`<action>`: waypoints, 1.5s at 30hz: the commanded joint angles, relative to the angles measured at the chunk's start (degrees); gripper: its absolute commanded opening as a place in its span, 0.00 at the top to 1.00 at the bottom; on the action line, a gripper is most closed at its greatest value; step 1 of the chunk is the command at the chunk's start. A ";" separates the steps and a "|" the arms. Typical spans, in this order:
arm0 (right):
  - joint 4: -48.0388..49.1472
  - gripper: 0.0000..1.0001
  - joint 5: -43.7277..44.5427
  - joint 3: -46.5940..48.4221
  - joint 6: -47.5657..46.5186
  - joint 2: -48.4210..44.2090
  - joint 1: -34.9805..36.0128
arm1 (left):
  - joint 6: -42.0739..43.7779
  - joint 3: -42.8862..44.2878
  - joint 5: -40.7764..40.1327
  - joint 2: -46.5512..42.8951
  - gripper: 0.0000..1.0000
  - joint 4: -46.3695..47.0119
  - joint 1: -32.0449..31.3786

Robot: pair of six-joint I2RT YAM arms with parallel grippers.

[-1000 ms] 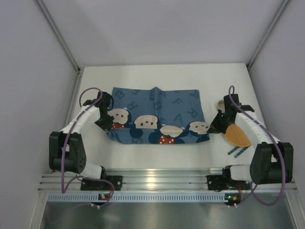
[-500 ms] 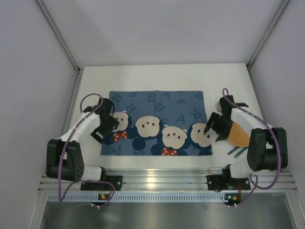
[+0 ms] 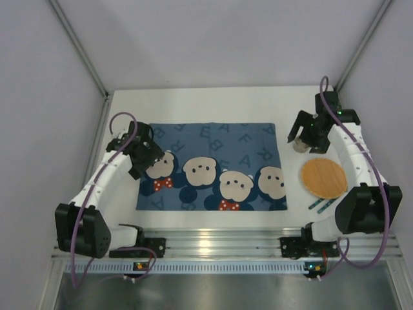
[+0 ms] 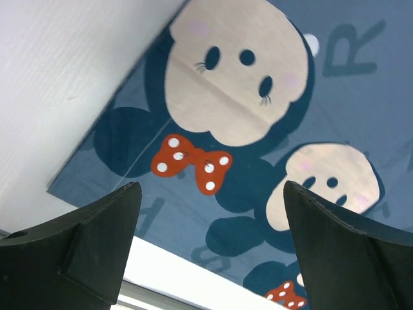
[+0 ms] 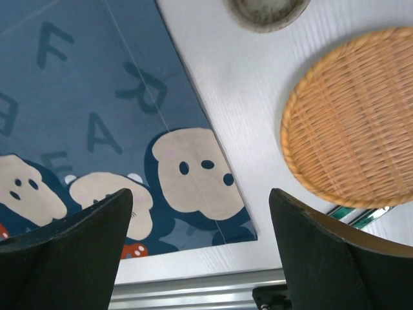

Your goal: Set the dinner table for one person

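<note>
The blue bear-print placemat (image 3: 213, 165) lies spread flat on the white dinner table (image 3: 213, 103). My left gripper (image 3: 145, 160) is open and empty, hovering over the placemat's left end; the left wrist view shows the cloth (image 4: 258, 148) between the spread jaws of the left gripper (image 4: 213, 258). My right gripper (image 3: 297, 135) is open and empty at the back right, just above a small cup (image 3: 301, 146). The right wrist view shows the right gripper (image 5: 203, 258) open, with the cup (image 5: 268, 11), a round woven plate (image 5: 352, 116) and the placemat's right end (image 5: 116, 116) below.
The woven plate (image 3: 323, 178) lies right of the placemat. Teal-handled cutlery (image 3: 321, 204) lies at its near edge, also in the right wrist view (image 5: 361, 214). A ribbed aluminium rail (image 3: 213, 242) runs along the table's near edge. Grey walls close in the sides and back.
The placemat went from bunched to flat. My right gripper let go of its right edge and moved back-right over the cup. My left gripper let go and shifted slightly back over the left end.
</note>
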 commanded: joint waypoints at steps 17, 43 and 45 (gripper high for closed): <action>-0.08 0.31 -0.26 18.85 -0.27 25.94 -14.85 | 8.34 1.33 7.54 -0.48 0.06 4.87 -5.29; 4.32 1.00 -2.27 27.46 3.86 34.31 -3.36 | 10.54 1.51 6.22 -0.40 0.06 3.72 -5.29; 4.14 1.00 -3.24 29.13 4.91 35.01 -0.37 | 10.63 1.86 6.49 0.13 0.06 3.90 -5.29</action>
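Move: The speckled cup I go for stands about 9 cm ahead of my right hand, 5 cm to its right and 15 cm below. The round woven plate lies some 14 cm nearer my base than the cup and 7 cm farther right. The middle of the blue mat is level with my right hand, roughly 30 cm to its left. From my left hand the cup is about 60 cm right and 12 cm ahead. My open right hand swings right and forward, then drops beside the cup, about 13 cm lower in all, the fingers tipping steeper and turning some 15 degrees clockwise. I pinch the cup's right-hand rim, then carry it forward and left, rising slightly, towards the mat's far right corner. My left hand, open and empty, shifts about 4 cm right over the mat, turning clockwise. ##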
